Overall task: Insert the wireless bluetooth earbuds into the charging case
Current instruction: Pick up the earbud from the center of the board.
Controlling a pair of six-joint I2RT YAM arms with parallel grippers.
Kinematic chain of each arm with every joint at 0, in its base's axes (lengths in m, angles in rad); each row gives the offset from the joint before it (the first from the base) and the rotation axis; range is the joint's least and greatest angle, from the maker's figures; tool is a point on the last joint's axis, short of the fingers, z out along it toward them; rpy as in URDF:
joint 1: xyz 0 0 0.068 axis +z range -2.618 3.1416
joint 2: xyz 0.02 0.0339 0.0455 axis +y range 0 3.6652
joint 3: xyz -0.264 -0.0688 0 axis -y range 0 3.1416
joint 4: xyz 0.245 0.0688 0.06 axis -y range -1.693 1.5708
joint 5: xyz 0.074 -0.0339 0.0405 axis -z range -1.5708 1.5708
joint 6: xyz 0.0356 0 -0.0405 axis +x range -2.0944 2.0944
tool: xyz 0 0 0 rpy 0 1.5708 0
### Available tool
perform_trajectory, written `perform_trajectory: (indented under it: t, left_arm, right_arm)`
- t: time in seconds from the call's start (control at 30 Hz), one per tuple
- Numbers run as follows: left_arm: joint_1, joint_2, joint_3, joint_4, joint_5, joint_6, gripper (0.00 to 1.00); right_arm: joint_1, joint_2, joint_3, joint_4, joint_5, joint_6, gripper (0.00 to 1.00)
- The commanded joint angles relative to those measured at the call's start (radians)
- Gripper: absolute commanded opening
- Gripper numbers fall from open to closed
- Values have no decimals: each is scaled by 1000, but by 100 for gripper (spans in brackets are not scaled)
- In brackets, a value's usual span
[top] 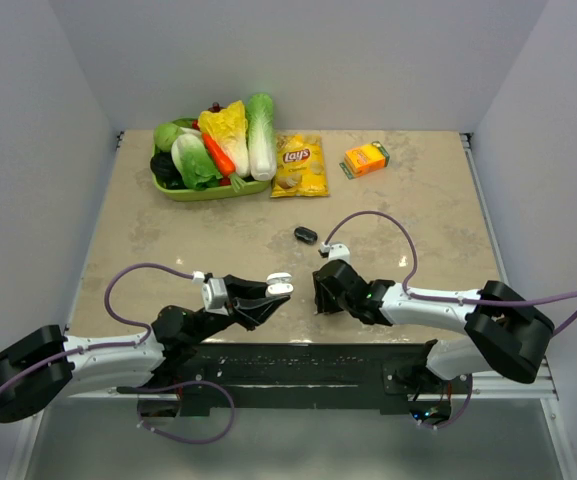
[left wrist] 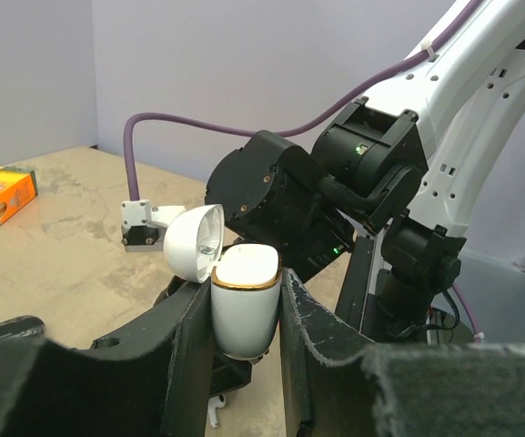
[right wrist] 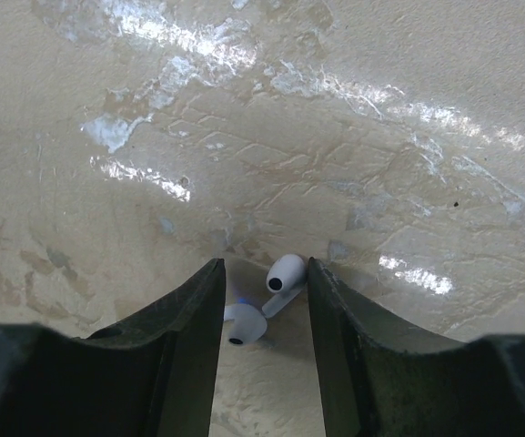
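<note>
The charging case is white with a gold rim, upright, its lid flipped open to the left. My left gripper is shut on its sides and holds it above the table near the front edge. The earbuds are white with short stems. Two earbuds lie side by side on the table between the fingers of my right gripper. Its jaws are still part open and have not yet closed on them. In the left wrist view a white earbud shows on the table below the case. My right gripper sits just right of the case.
A green tray of toy vegetables stands at the back left. Beside it are a yellow chips bag and an orange box. A small black oval object lies mid-table, behind both grippers.
</note>
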Motion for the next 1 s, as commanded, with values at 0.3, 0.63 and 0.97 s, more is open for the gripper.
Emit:
perform_trajectory:
  t: [0.3,0.63,0.97]
  left_arm:
    - [-3,-2,-113,143,1,-17,0]
    - [-4,-4,-107,132,1,-14,0]
    - [-4,13,-89,134,7,-11,0]
  right_arm:
    - [34,30,40,-81,69,48,39]
    - [34,22,40,-81,70,50,25]
    - [32,-76,100,-107,127,13,4]
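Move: Right between the right hand's half-open fingertips, about level with them and some 1 cm to the right of their middle, lies the white earbud to pick. The second white earbud lies about 2 cm back, nearly in line; the black case stands some 15 cm ahead and 4 cm left. Held above is the white charging case, roughly 9 cm left, 7 cm back and 20 cm up. From the left hand, the target earbud is about 9 cm right, 7 cm ahead and 20 cm below. Closing on the white earbud, the right hand first eases back barely half a centimetre, then stays low by the table while its fingers narrow to about half their gap and pinch the earbud's head between the tips. At the very end it starts up, rising just under 1 cm with a slight drift to the right. The left hand keeps the open charging case still in its grip. ##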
